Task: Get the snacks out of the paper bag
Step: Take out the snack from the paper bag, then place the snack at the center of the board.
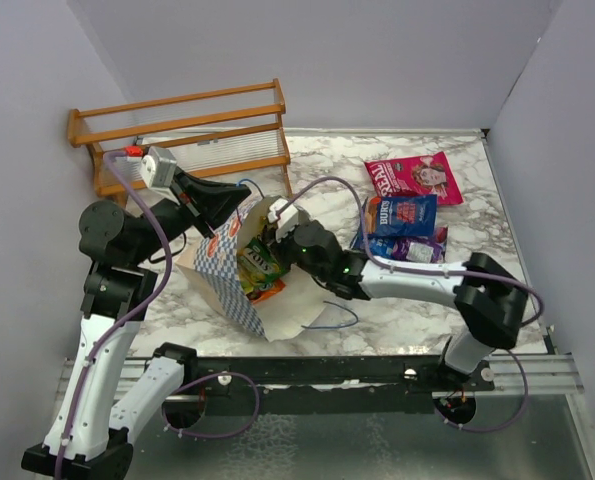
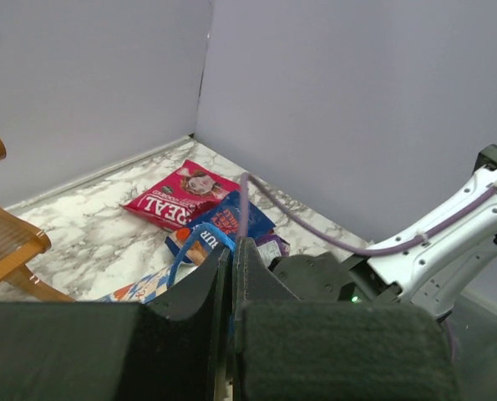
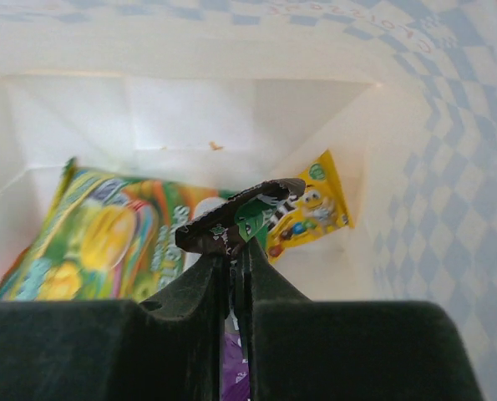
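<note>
The paper bag [image 1: 299,312] lies on its side mid-table with its mouth held up. My left gripper [image 1: 243,198] is shut on the bag's blue cord handle [image 2: 188,241]. My right gripper [image 3: 233,251] reaches inside the bag [image 3: 231,117] and is shut on a dark brown and green candy pack [image 3: 241,213]. Behind it lie a yellow candy pack [image 3: 313,210] and a large green-yellow pack [image 3: 106,246]. The top view shows the green pack [image 1: 260,262] and an orange pack [image 1: 268,292] in the mouth. Outside lie the magenta packet [image 1: 414,177], blue packet [image 1: 402,214] and purple packet [image 1: 419,249].
A wooden rack [image 1: 177,135] stands at the back left, just behind the bag and my left arm. Grey walls close in the marble table [image 1: 327,160] on three sides. A second blue cord handle [image 1: 335,318] trails on the table in front of the bag.
</note>
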Available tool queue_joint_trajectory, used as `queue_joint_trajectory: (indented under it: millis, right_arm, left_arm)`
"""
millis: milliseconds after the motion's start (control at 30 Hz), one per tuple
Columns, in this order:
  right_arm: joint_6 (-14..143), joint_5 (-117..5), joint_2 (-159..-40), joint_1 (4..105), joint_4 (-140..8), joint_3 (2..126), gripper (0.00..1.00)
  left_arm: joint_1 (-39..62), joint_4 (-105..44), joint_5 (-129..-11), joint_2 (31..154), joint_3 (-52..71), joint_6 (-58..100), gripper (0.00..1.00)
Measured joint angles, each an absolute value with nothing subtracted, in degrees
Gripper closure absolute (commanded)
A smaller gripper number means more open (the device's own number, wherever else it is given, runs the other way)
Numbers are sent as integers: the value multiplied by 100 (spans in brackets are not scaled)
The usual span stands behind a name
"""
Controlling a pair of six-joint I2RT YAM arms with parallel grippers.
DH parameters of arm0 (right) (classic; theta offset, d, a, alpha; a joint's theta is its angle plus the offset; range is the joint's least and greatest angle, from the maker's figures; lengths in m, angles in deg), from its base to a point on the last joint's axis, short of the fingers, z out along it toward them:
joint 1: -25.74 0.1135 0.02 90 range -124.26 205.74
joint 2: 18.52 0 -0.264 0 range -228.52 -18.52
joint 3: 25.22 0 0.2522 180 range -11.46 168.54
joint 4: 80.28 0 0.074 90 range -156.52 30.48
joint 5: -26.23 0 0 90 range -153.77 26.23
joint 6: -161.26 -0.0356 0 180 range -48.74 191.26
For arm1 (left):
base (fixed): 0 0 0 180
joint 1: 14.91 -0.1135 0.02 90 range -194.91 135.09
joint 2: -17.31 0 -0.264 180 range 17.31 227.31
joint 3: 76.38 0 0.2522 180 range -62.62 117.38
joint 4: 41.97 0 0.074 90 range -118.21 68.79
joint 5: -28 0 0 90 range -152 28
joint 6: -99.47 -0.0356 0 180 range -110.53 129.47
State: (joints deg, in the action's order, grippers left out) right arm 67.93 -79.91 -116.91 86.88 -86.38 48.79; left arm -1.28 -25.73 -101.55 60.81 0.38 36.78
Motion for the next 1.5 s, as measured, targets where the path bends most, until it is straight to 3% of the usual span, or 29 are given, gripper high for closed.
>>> queue_joint_trajectory:
  millis: [400,700,1133,1300,1500]
  right_arm:
    - [6616,-6461,-9140,8686,-7335,4623,94]
    - [6668,-6310,-8026,8686,-6194,5052,94]
    - [7449,-8465,-7713,8686,-5624,6037,90]
    - [7715,-9479,-7851,8581,-5689,5742,89]
    - [7125,-9514,-8131,7493,-5613,4883,89]
  left_arm:
    - [-128,-2580,-10102,6123,38,3670,100]
    - [-128,-2318,-9993,6147,182,3342,100]
    - [-128,-2294,-9987,6145,195,3261,100]
    - [-128,-2296,-9987,6147,195,3265,100]
    - [-128,-2304,-10013,6151,195,3296,100]
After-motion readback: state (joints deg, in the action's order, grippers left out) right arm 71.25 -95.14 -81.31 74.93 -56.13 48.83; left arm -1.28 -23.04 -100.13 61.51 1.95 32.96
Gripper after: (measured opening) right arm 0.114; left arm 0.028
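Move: My right hand, already gripping a dark brown-and-purple snack inside the paper bag, has the blue snack on the pile about 28 cm to its right, 8 cm ahead and 14 cm below. The pink snack lies some 33 cm right and 17 cm ahead, the purple snack about 34 cm right and 3 cm ahead. From my left hand, the blue snack is roughly 34 cm right, 17 cm ahead and well below, some 44 cm. I draw the held snack up and back out of the bag's mouth with my right hand, rising some 28 cm, then swing it right and forward towards the pile while coming down about 13 cm. My wrist turns first a little counter-clockwise, then clockwise, and my fingers keep their grip; my left hand stays put, still holding the bag's blue handle. ##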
